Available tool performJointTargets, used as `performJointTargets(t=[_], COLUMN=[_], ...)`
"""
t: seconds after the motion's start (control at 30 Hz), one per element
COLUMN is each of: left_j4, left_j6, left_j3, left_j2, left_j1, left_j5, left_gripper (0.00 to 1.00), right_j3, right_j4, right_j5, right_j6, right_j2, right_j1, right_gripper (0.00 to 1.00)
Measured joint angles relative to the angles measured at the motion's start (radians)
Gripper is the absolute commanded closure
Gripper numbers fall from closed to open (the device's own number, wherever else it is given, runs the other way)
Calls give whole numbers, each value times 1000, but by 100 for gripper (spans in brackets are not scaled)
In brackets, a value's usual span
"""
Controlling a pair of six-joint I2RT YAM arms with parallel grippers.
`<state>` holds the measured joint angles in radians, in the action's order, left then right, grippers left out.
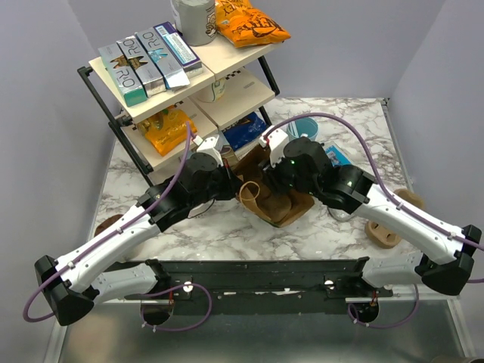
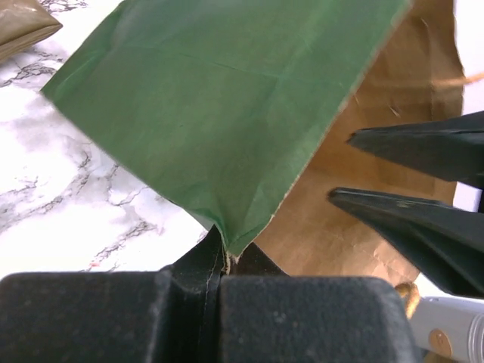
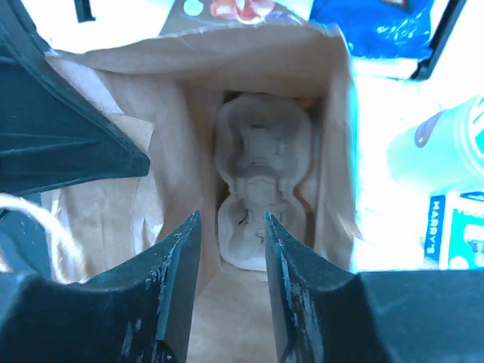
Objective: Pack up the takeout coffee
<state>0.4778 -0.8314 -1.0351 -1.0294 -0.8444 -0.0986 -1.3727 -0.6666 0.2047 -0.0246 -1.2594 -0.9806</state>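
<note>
A brown paper bag [image 1: 283, 208] stands open in the middle of the table. My left gripper [image 1: 236, 181] is shut on the bag's rim; in the left wrist view [image 2: 224, 257] the pinched paper [image 2: 219, 113] shows a green outer face. My right gripper [image 1: 266, 181] is open and empty, over the bag's mouth. In the right wrist view [image 3: 231, 219] it looks down into the bag [image 3: 181, 151]. A pale moulded pulp cup carrier [image 3: 261, 189] lies at the bottom, with no cup in it. The lidded takeout coffee cup is out of view.
A black-framed shelf rack [image 1: 162, 106] with boxes and snack bags stands at the back left. A light blue cup [image 3: 442, 144] and a blue box [image 3: 461, 231] sit right of the bag. Another pulp cup carrier lies at the right.
</note>
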Motion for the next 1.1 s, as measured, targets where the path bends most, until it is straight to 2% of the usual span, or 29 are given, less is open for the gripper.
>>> performJointTargets(t=[0.07,0.17,0.2,0.27,0.3,0.43,0.6,0.87,1.1], left_j4=[-6,-27,-37,-62,-64,-96,-122,-133,-132], left_j6=[10,45,59,92,94,156,240,358,391], left_j3=[0,3,8,20,27,79,151,174,174], left_j2=[0,-1,-1,-1,0,39,147,283,277], left_j1=[0,0,0,0,0,-7,-27,-42,-42], left_j5=[11,42,61,103,106,150,170,170,170], left_gripper=[100,100,100,100,100,100,100,100,100], right_j3=[2,37,56,94,114,146,179,211,215], right_j4=[2,48,72,126,166,303,455,545,542], right_j5=[0,-4,-16,-58,-95,-220,-308,-251,-175], right_j6=[-2,0,8,26,42,83,123,152,161], right_j2=[-8,26,53,124,173,313,397,410,402], right_j1=[0,0,0,0,0,0,0,0,0], right_gripper=[48,33,22,10,0,0,0,0,0])
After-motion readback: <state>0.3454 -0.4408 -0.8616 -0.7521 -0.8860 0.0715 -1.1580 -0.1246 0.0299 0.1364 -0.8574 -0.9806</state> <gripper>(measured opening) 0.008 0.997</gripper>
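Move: My left hand already pinches the paper bag's rim; the bag's middle lies about 9 cm to its right, level with it fore and aft and 12 cm lower. From my empty right hand the bag's middle is roughly 14 cm below and 3 cm back, with the cup tray inside some 22 cm below, 5 cm back and 1 cm right. The blue bin stands 21 cm ahead, 10 cm right and 20 cm below that hand. I draw my right hand up some 16 cm out of the bag's mouth area, swinging back about 7 cm before easing a little forward, opening its half-open fingers wide and tilting them upward. Keeping its pinch on the rim, my left hand pulls the bag back about 5 cm towards my base, turning clockwise and tipping up some 20 degrees, and ends slightly higher. ##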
